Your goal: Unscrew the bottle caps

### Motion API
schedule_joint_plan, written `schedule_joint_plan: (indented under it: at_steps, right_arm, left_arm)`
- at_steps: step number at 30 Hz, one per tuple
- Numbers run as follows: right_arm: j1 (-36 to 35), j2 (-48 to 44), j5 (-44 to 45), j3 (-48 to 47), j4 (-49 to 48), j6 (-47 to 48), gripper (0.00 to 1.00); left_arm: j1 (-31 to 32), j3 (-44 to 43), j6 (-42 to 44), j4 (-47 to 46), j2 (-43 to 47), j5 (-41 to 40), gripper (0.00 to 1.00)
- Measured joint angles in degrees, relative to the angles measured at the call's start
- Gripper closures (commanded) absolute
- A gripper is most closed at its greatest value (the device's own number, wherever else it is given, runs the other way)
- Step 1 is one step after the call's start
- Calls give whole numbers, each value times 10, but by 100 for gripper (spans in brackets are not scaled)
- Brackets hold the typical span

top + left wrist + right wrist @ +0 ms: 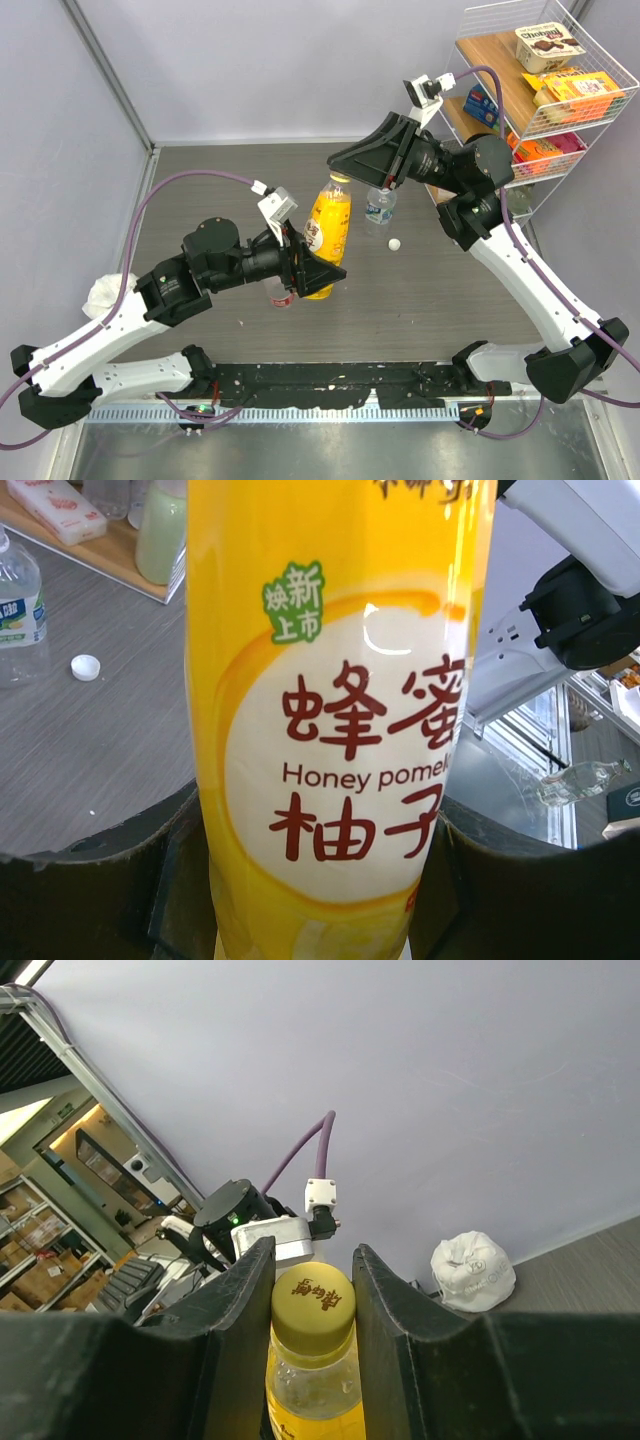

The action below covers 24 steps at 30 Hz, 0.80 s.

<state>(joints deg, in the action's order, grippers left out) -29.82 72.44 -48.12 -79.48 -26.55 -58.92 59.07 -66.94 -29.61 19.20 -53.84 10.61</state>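
Note:
The yellow-orange bottle (328,235) is held off the table, tilted, with my left gripper (318,268) shut on its lower body. In the left wrist view its label (340,730) fills the frame between the dark fingers (120,880). My right gripper (345,172) is shut on its yellow cap (313,1305), one pad (243,1300) pressing on each side. A clear bottle with a blue-white label (379,206) stands behind, without a cap. A white cap (396,244) lies loose on the table beside it. A red-labelled bottle (281,294) shows partly under my left arm.
A white wire shelf (590,45) with snack boxes stands at the back right. A crumpled white bag (105,292) lies by the left wall. Grey walls close the table on the left and at the back.

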Motion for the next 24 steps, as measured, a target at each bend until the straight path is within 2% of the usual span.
schedule_joint_plan:
  at_steps: [1,2,3,6,7,13,24]
  right_arm:
    - [0,0,0,0,1,1,62]
    - [0,0,2,0,2,3,54]
    - [0,-1,5,1,8,7,39]
    - [2,-11,31,4,27,26,4]
    - [3,-17,41,4,36,37,0]
    - [5,-51,100,2,94,86,0]
    - [5,-40,174,-17,212,141,0]
  left_arm:
    - [0,1,0,-1,0,0,100]
    - [0,2,0,-1,1,0,100]
    - [0,4,0,-1,2,-1,100]
    - [0,11,-2,10,7,-12,100]
    - [0,14,-2,17,9,-16,100]
    - [0,17,-1,47,13,-49,100]
    - [0,15,1,87,1,-97,100]
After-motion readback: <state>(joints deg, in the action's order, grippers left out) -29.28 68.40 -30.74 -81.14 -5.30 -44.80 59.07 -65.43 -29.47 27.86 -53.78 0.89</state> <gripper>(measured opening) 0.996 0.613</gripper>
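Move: The yellow bottle's cap sits between my right fingertips. The bottle body slants down and back from it, its middle about 9 cm lower and 5 cm nearer. The open water bottle stands some 21 cm ahead, 12 cm right and 40 cm below that hand. From my left hand, gripping the lower body, the cap is about 7 cm ahead, 2 cm right and 13 cm up; the red-capped bottle stands roughly 8 cm ahead, 9 cm left, 28 cm down. I spread my right fingers wide to let go of the yellow cap, and carry that hand forward about 5 cm and slightly right, turning it some 20 degrees clockwise; it rises a touch, then sinks about 2 cm. My left hand keeps its grip on the yellow bottle and lowers it about 5 cm, drifting forward and left and turning gently counter-clockwise as its fingers dip. ##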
